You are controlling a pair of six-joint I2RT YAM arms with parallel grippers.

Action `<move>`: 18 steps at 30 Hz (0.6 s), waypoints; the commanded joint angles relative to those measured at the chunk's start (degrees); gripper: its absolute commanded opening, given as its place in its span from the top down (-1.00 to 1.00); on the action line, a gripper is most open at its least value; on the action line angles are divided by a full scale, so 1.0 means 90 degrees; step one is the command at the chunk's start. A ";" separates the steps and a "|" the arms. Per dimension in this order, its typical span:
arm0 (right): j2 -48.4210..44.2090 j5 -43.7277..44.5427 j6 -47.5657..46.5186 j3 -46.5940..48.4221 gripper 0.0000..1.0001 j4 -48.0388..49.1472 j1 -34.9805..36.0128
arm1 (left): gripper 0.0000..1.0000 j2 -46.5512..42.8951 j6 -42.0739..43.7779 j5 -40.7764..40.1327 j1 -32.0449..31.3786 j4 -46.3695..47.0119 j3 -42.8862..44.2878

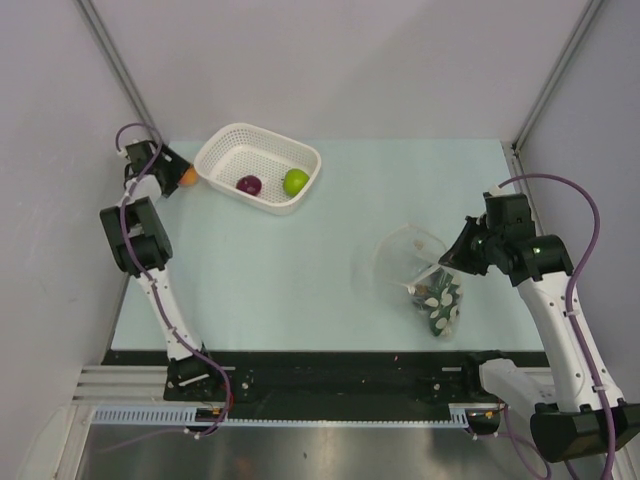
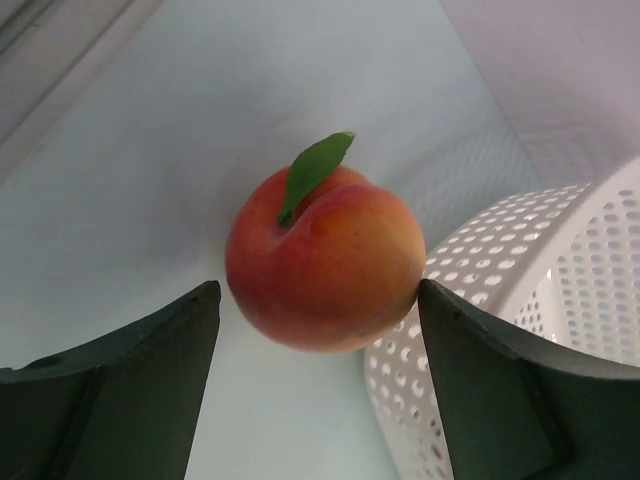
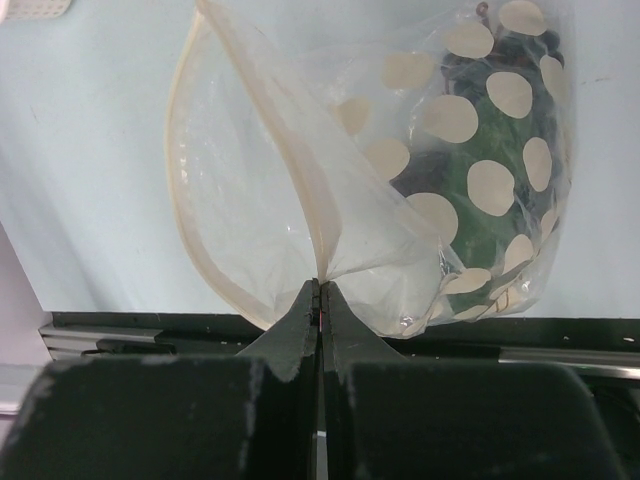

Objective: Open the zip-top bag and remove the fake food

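Note:
The zip-top bag (image 1: 415, 262) lies at the right of the table, its mouth spread open. My right gripper (image 3: 320, 287) (image 1: 455, 255) is shut on the bag's (image 3: 300, 190) clear top edge. Dark green and grape-like fake food (image 3: 470, 140) (image 1: 437, 300) still sits in the polka-dot end. An orange-red fruit (image 2: 325, 255) (image 1: 188, 176) with a green leaf rests on the table against the outside of the white basket (image 2: 530, 260). My left gripper (image 2: 318, 292) (image 1: 172, 170) is open around it, the left finger apart from the fruit.
The white perforated basket (image 1: 225, 150) at the back left holds a purple onion piece (image 1: 249, 185) and a lime-green ball (image 1: 295, 181). The enclosure walls stand close behind and left of the left arm. A black rail runs along the near table edge (image 1: 330, 360).

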 commanded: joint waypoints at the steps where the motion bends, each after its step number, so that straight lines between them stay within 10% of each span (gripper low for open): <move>1: -0.0007 0.0052 0.0029 0.0191 1.00 0.0004 -0.0025 | -0.69 0.0470 -0.0737 -0.0002 -0.0036 0.0173 0.0810; 12: 0.0100 0.0150 0.0039 0.0231 1.00 0.0004 -0.0025 | -0.62 0.1017 -0.0689 0.0144 -0.0045 -0.0089 0.1652; 18: 0.0061 0.0130 0.0029 0.0182 1.00 0.0024 -0.0025 | 0.25 0.0794 -0.0718 0.0369 -0.0036 0.0183 0.1506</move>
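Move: The peach lies on the table near its far left corner, almost between the left hand's open fingers: about 2 cm ahead, straight on and about level with the hand point. The basket's middle is some 23 cm to the hand's right and 4 cm ahead, its near wall right beside the peach; the plum inside is about 19 cm right and 1 cm back. From the right hand the peach is roughly 38 cm ahead, 75 cm left and 17 cm lower. The peach is overtaken and pinched: the left hand runs level and forward about 4.5 cm beside the basket's left end, tipping up only about 5 degrees, until its wide-open fingers straddle the fruit. There it stops and stays while the fingers close by about a third, the pads coming onto both sides of the peach, gripper effort rising at the last. ##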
